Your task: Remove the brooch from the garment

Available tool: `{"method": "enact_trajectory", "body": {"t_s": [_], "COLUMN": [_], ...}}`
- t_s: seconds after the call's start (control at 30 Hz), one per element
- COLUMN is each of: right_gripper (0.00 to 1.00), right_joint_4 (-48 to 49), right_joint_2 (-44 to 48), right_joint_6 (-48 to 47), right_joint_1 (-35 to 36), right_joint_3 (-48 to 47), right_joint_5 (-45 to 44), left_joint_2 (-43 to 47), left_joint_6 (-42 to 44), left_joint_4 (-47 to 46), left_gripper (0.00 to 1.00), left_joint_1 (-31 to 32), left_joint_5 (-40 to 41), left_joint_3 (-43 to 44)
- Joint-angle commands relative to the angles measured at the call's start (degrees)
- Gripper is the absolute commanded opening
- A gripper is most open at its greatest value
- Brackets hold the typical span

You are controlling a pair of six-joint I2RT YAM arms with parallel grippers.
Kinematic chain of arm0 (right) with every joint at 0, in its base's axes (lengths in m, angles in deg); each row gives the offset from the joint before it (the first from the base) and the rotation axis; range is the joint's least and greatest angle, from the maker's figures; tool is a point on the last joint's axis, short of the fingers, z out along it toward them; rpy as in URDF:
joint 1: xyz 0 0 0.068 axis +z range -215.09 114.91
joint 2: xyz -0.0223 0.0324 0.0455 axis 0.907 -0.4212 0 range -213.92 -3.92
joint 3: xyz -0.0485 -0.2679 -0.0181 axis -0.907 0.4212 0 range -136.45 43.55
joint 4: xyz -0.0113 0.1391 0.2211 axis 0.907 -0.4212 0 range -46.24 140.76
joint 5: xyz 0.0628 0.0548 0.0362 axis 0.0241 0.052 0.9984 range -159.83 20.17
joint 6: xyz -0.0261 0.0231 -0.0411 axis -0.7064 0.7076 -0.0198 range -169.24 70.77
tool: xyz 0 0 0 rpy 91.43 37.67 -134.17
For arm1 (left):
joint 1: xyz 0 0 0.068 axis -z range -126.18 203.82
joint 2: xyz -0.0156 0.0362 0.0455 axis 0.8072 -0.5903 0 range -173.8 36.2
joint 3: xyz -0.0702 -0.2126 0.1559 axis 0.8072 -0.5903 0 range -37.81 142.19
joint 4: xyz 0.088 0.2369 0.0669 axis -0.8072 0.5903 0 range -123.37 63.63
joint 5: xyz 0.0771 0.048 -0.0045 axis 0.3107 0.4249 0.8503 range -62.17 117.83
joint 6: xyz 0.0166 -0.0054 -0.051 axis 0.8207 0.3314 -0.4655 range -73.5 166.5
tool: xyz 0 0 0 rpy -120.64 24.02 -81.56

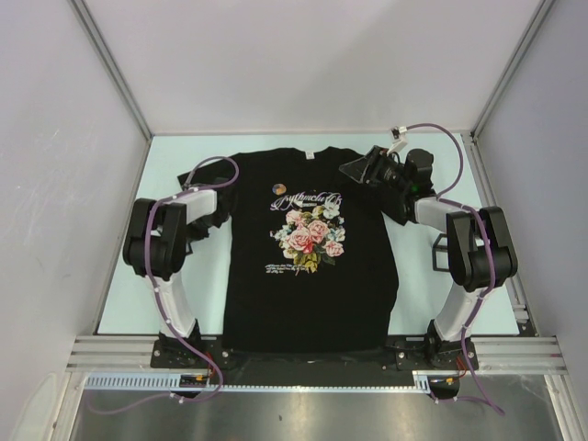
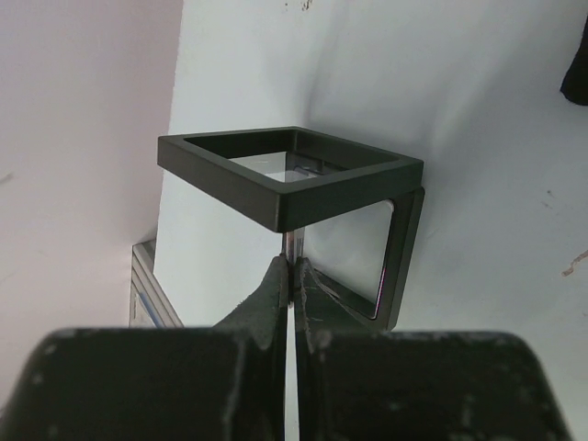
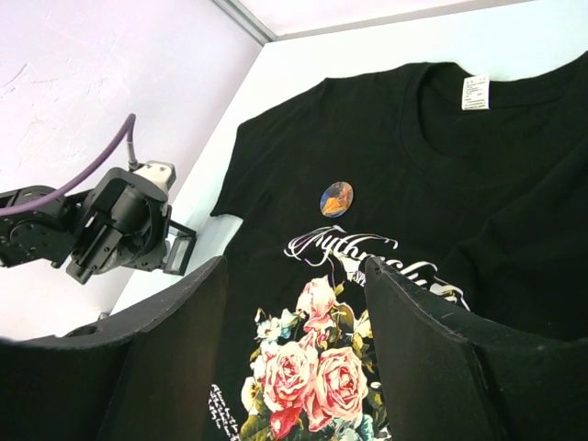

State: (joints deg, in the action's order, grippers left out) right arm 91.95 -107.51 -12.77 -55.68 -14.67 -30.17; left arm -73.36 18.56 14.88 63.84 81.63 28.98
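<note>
The garment (image 1: 308,266), a black T-shirt with a rose print and white lettering, lies flat on the table, collar at the far side. The brooch (image 1: 277,191), a small round orange-and-blue disc, is pinned just above the lettering. It also shows in the right wrist view as the brooch (image 3: 336,198) on the garment (image 3: 441,175). My right gripper (image 1: 363,170) hovers over the shirt's right shoulder, and its wrist view shows this right gripper (image 3: 299,340) open and empty. My left gripper (image 1: 217,204) sits by the left sleeve. That left gripper (image 2: 292,276) is shut, with black square frames at its tip.
The pale table (image 1: 413,294) is boxed in by white walls and aluminium rails (image 1: 110,64). Purple cables (image 1: 441,133) loop off both arms. In the left wrist view only a dark scrap of fabric (image 2: 577,64) shows at the top right.
</note>
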Motion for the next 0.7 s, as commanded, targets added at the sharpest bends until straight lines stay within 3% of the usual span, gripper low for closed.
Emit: {"method": "enact_trajectory", "body": {"t_s": [0.0,0.27,0.4,0.5,0.67], "right_gripper": [0.65,0.65,0.65,0.65,0.66], "right_joint_4": [2.93,3.55,3.63,4.16,4.25], "right_joint_2": [-0.21,-0.38,-0.30,-0.38,-0.38], "right_joint_6": [0.18,0.53,0.62,0.80,0.80], "right_joint_1": [-0.18,-0.09,-0.09,-0.01,0.17], "right_joint_3": [-2.08,-2.08,-2.08,-2.08,-2.08], "right_joint_5": [1.12,1.39,1.74,1.65,1.48], "left_joint_2": [-0.39,-0.92,-0.66,0.22,4.26], "left_joint_6": [0.70,0.61,0.70,0.70,0.35], "left_joint_4": [0.00,0.53,0.62,1.14,2.02], "left_gripper": [0.01,0.07,0.19,0.20,0.30], "left_joint_1": [-0.70,-0.62,-0.62,-0.62,-0.18], "left_joint_5": [1.22,1.66,2.01,2.27,1.40], "left_joint_3": [2.03,2.21,2.21,2.12,1.07]}}
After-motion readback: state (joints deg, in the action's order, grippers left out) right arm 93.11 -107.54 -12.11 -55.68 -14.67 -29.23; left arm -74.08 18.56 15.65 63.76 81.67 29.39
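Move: The open black display case is right at the left hand, its middle about 3 cm to the left, 1 cm ahead and 2 cm below; the removed brooch is already between that hand's shut fingertips. The garment's left sleeve lies some 12 cm ahead and 10 cm right, the brooch still on the shirt about 13 cm ahead and 30 cm right, both some 4 cm lower. From the right hand the case lies roughly 48 cm left, 15 cm back and 16 cm below. The brooch, held edge-on at the case under its raised half, is released: the left hand stays where it is, fingers pointing left and slanting down, and after a short pause opens them to about a quarter of their full width. The rear finger comes clear of the brooch; the forward finger stays right beside it. ##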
